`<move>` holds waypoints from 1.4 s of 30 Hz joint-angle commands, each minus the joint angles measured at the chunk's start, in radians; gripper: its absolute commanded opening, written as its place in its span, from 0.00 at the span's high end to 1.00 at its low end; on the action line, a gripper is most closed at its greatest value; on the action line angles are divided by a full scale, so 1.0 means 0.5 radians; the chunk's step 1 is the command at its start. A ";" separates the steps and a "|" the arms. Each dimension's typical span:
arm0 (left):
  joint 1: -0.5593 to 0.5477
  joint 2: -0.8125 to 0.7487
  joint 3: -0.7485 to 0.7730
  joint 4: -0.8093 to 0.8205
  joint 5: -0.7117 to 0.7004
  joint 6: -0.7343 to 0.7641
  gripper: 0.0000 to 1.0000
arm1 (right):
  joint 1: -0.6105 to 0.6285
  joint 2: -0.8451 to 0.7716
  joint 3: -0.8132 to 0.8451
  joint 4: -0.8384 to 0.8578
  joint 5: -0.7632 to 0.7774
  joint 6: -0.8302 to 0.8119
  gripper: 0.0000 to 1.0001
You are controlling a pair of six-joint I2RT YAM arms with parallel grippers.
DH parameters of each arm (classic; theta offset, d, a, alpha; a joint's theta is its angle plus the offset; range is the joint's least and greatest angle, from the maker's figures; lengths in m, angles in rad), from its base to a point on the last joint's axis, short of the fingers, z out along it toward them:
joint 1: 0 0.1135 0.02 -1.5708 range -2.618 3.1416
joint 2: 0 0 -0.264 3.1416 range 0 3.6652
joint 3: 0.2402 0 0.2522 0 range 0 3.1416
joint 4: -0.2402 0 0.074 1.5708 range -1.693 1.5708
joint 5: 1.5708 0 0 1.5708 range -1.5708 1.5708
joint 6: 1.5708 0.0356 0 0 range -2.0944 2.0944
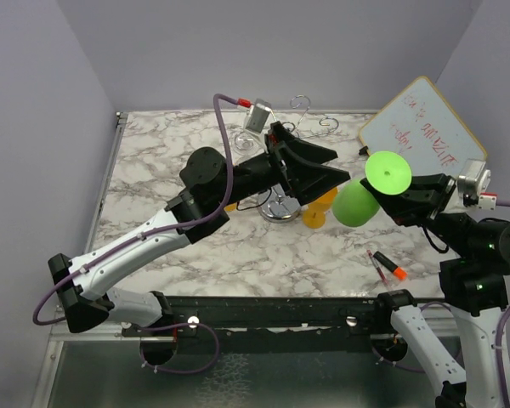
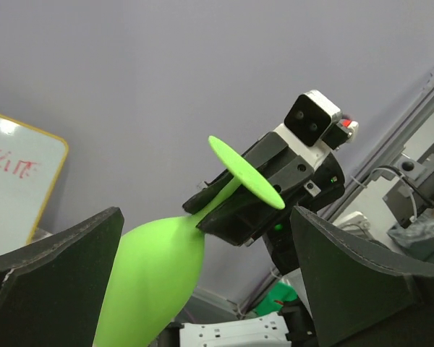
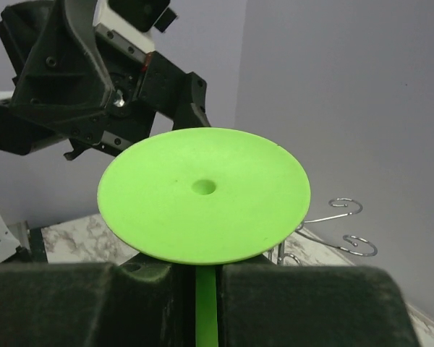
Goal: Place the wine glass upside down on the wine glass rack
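Note:
The wine glass is bright green, with its bowl low and its round foot turned up. My right gripper is shut on its stem, just under the foot. My left gripper is open, its fingers standing wide just short of the bowl without gripping it. The wine glass rack stands behind the left gripper, its shiny base on the marble. Its curled hooks show past the foot in the right wrist view.
An orange glass sits on the table below the left gripper, next to the rack's base. A whiteboard with red writing leans at the back right. A red marker lies near the front right. Walls close in the table's left, back and right.

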 commanded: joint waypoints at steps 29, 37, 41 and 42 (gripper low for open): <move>0.089 0.355 0.339 -0.086 0.692 -0.763 0.64 | -0.002 0.173 0.358 -0.843 -0.339 -0.794 0.99; 0.103 0.379 0.366 -0.083 0.756 -0.759 0.79 | -0.002 0.203 0.331 -0.838 -0.422 -0.801 0.99; 0.118 0.396 0.393 -0.083 0.777 -0.769 0.93 | -0.002 0.214 0.342 -0.881 -0.496 -0.832 0.99; 0.119 0.399 0.399 -0.083 0.781 -0.772 0.97 | -0.002 0.217 0.347 -0.899 -0.505 -0.843 0.99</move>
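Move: The green wine glass hangs upside down, its stem still held by the right hand; the foot disc sits about 4 cm above that hand and 1 cm to its right. From the open left hand the disc lies some 9 cm to the right, 1 cm back and 2 cm higher. The rack stands roughly 20 cm ahead of the left hand, 6 cm left and 28 cm below; the orange glass about 17 cm ahead, 3 cm right and 38 cm down. The green glass's foot is brought down and over to the left fingers: the right hand keeps the stem, sinks about 3.5 cm and dips its fingers some 20 degrees. The left hand goes nearly 4 cm right towards the disc, then eases back and slightly down, its fingers swinging clockwise and tipping down as they close from wide open to pinch the disc's left rim. ##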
